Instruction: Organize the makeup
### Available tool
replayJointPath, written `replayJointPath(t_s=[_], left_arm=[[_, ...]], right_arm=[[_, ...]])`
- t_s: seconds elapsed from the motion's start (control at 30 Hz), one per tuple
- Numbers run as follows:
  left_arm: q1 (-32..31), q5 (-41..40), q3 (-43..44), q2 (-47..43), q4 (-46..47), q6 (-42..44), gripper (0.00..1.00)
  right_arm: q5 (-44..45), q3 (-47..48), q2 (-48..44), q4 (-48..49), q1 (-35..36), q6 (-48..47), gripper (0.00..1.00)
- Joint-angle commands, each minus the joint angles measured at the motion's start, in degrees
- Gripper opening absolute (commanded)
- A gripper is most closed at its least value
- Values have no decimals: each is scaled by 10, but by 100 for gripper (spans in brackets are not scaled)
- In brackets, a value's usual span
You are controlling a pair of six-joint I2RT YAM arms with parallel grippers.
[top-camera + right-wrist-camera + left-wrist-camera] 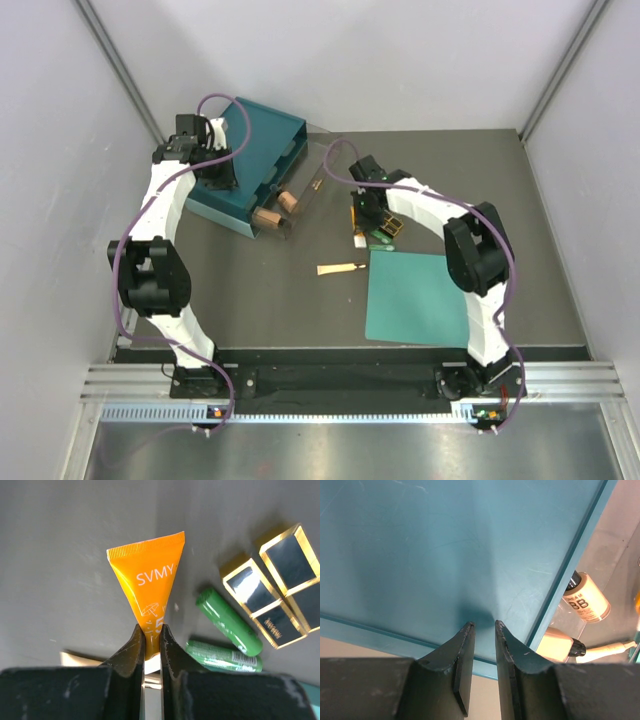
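Note:
My right gripper (152, 630) is shut on the lower end of the orange tube (150, 580), whose flat crimped end points away from me. Two slim green tubes (227, 620) and dark gold-edged cases (262, 600) lie on the table to its right. In the top view my right gripper (360, 225) is left of the dark palette (393, 228). Tan-brown dark-capped bottles (275, 210) lie in a clear tray; they also show in the left wrist view (585, 602). The beige stick (340, 268) lies alone. My left gripper (484, 625) is nearly closed, empty, over the teal organizer (445, 555).
The teal organizer box (255, 140) stands at the back left with the clear tray (300, 195) pulled out toward the middle. A flat teal mat (420, 295) lies front right. Grey walls close in both sides.

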Motion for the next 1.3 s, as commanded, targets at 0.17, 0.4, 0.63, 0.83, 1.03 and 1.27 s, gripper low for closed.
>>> replayJointPath(t_s=[0.17,0.4,0.63,0.83,1.03,1.27], left_arm=[[2,-21,-24,36,-81,8,29],[2,-15,-19,40,-83,7,29],[2,-10,-19,41,-83,8,29],[2,-9,-20,41,-84,7,29],[3,-9,-20,41,-84,7,29],[2,-10,-20,42,-85,7,29]], right_arm=[[-62,187,-42,31,-16,1,0],[-131,260,-20,86,-16,61,0],[-205,314,45,164,-6,138,0],[-226,359,102,183,8,177,0],[-234,357,124,184,17,188,14],[-238,348,106,205,20,179,42]])
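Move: The open clear drawer, where the orange tube held in the right gripper must go, has its middle about 16 cm left of the right hand, 8 cm ahead and some 6 cm up. Of the two beige bottles in the drawer, the nearer is about 18 cm left, 5 cm ahead; the other 22 cm left, 2 cm ahead. From the left hand, the drawer lies about 15 cm right, level fore and aft, 8 cm below. Keep the orange tube pinched and swing the right gripper steeply up about 20 cm, going forward and left, then carry on left over the drawer and sink some 5 cm. On the way tip the fingers to point leftward by roughly 40 degrees; near the end open them and let go of the tube above the drawer and its bottles. ##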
